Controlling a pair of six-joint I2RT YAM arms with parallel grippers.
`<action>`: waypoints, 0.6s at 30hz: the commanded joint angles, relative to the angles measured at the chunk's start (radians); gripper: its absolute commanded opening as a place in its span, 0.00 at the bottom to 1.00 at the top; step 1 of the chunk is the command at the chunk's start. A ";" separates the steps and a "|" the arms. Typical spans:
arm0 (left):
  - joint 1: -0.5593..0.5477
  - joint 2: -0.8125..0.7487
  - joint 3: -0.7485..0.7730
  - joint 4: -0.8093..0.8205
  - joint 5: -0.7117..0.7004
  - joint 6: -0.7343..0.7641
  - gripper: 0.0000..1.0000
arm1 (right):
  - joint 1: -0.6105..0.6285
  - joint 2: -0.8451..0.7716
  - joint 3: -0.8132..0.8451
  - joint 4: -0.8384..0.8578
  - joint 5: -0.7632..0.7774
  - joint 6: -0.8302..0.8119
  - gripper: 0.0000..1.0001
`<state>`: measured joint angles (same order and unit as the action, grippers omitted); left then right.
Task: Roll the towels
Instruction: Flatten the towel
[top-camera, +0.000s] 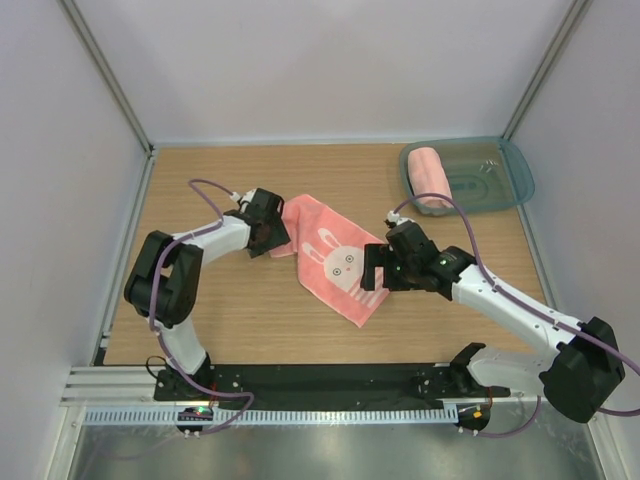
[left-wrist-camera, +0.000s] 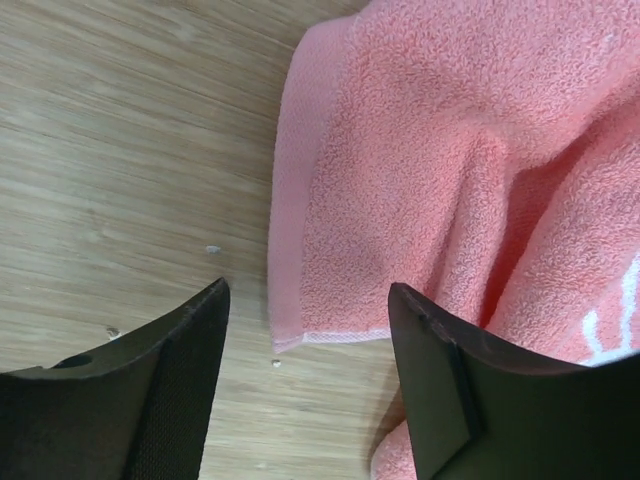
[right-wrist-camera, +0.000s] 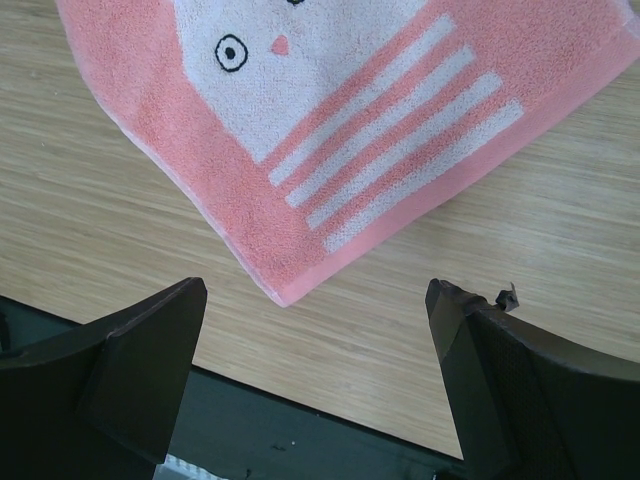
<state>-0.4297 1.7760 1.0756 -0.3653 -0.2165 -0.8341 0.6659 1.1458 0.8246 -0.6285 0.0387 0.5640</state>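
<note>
A salmon-pink towel (top-camera: 325, 258) with a white rabbit face and pale stripes lies partly rumpled and skewed on the wooden table. My left gripper (top-camera: 277, 238) is at its far left corner. In the left wrist view the jaws stand open on either side of that hemmed corner of the towel (left-wrist-camera: 420, 170), and the left gripper (left-wrist-camera: 308, 290) is not touching it. My right gripper (top-camera: 373, 270) hovers open beside the near right corner. In the right wrist view the striped towel (right-wrist-camera: 170, 140) ends just ahead of the right gripper (right-wrist-camera: 318, 290), with bare wood between the fingers. A second, plain pink towel (top-camera: 431, 176) lies rolled in a tray.
The translucent blue-green tray (top-camera: 512, 170) sits at the back right of the table. A black base rail (top-camera: 330, 380) runs along the near edge, just behind my right gripper. White walls enclose the table on three sides.
</note>
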 joint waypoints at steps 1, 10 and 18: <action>0.003 0.036 0.007 0.049 0.054 -0.019 0.65 | 0.003 0.006 0.007 0.016 0.009 0.010 1.00; 0.008 0.022 0.006 0.069 0.083 -0.014 0.00 | 0.009 0.060 -0.062 0.127 -0.097 0.063 1.00; 0.077 -0.141 -0.104 0.036 0.101 -0.002 0.00 | 0.031 0.192 -0.099 0.225 -0.128 0.099 1.00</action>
<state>-0.3897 1.7367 1.0119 -0.3157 -0.1268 -0.8501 0.6884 1.3109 0.7258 -0.4831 -0.0662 0.6350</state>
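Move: Between the left hand's open fingers lies the pink towel's left corner, about 1 cm back, 1 cm left and 1 cm below; the rabbit face is some 14 cm right and 3 cm back, the towel's far corner about 13 cm ahead and 6 cm right. From the right hand, the towel's near corner is roughly 4 cm back, 3 cm left and 9 cm down; its right corner is about 10 cm ahead and 7 cm right, the table's near edge 12 cm back, straight behind. Closing fully on the towel's left hem beside its corner, the left hand creeps about 1.5 cm to its right just over the table, then turns back left by as much with the hem pinched, also drawing back slightly. The right hand waits briefly, then sinks about 6 cm towards the near corner with fingers wide open, easing left and back some 2 cm each as its fingertips tip about 10 degrees more downward. ##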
